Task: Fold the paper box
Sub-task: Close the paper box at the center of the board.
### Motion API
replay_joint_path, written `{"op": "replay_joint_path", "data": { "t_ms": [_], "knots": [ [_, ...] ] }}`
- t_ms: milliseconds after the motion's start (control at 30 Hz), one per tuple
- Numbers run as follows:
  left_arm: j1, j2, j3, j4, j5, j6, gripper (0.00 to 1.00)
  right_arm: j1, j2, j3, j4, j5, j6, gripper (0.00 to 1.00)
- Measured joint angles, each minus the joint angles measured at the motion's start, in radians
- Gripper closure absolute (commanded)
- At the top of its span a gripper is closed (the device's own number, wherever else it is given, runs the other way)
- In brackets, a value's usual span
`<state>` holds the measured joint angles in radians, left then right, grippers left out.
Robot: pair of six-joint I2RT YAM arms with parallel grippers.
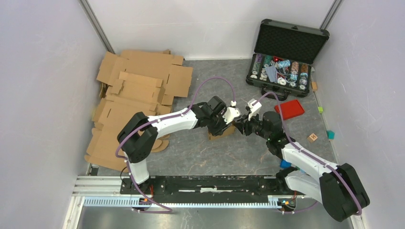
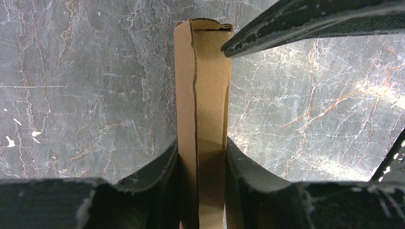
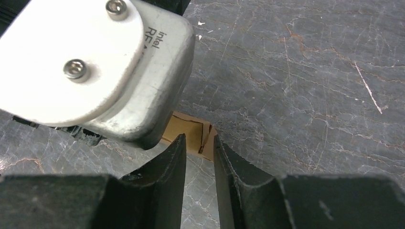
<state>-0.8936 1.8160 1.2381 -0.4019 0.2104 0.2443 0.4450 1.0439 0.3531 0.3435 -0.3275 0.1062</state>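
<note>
The paper box (image 1: pixel 220 133) is a small brown cardboard piece at the middle of the grey table. My left gripper (image 1: pixel 227 126) is shut on it. In the left wrist view the box (image 2: pixel 205 86) stands narrow and edge-on between both pads of the left gripper (image 2: pixel 201 141). My right gripper (image 1: pixel 241 126) meets the box's far end from the right, and one of its fingers (image 2: pixel 296 21) touches the box's top corner. In the right wrist view the right gripper (image 3: pixel 198 137) has a narrow gap, with cardboard (image 3: pixel 193 130) at its tips. Whether they pinch it is unclear.
Flat cardboard sheets (image 1: pixel 133 95) are piled at the left. An open black case (image 1: pixel 286 57) of chips stands at the back right, with a red lid (image 1: pixel 289 109) in front of it. Small blocks (image 1: pixel 313 137) lie near the right wall. The left wrist camera housing (image 3: pixel 90 62) fills the upper left.
</note>
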Motion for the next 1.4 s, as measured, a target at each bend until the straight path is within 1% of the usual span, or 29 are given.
{"op": "replay_joint_path", "data": {
  "t_ms": [167, 433, 533, 600, 733, 900, 1400],
  "knots": [
    [0.0, 0.0, 0.0, 0.0, 0.0, 0.0, 0.81, 0.0, 0.021, 0.005, 0.007, 0.001, 0.0, 0.7],
    [0.0, 0.0, 0.0, 0.0, 0.0, 0.0, 0.81, 0.0, 0.051, 0.025, 0.026, 0.0, 0.001, 0.8],
    [0.0, 0.0, 0.0, 0.0, 0.0, 0.0, 0.81, 0.0, 0.064, 0.026, 0.032, -0.001, 0.002, 0.82],
    [0.0, 0.0, 0.0, 0.0, 0.0, 0.0, 0.82, 0.0, 0.068, 0.026, 0.033, -0.001, 0.002, 0.87],
    [0.0, 0.0, 0.001, -0.001, 0.0, 0.0, 0.82, 0.0, 0.069, 0.026, 0.032, -0.001, 0.001, 0.95],
    [0.0, 0.0, 0.001, -0.001, 0.0, -0.001, 0.82, 0.009, 0.069, 0.026, 0.032, 0.0, 0.008, 0.96],
    [0.0, 0.0, 0.001, -0.002, -0.003, -0.023, 0.83, 0.053, 0.062, 0.026, 0.022, 0.082, -0.021, 0.98]
  ]
}}
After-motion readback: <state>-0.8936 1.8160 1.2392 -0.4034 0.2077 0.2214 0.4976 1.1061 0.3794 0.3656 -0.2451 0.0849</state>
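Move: The paper box's raised right end, with its end flap, lies just off the right fingertips: about 1 cm ahead, 1 cm left and 1 cm below the right hand. The box's middle is some 6 cm to the left of that hand, 2 cm back and 4 cm lower; the red box is roughly 21 cm right, 5 cm ahead and 10 cm down. From the left hand, the end flap is some 5 cm right, 1 cm ahead and 3 cm higher. The paper box stays clamped in the still left hand while the right hand works at its raised right end. The right fingers ease forward and left by barely 1 cm each, settling a little lower, and close from about a third open to nearly shut, so that the tips come over the end flap's edge and bear on it. ##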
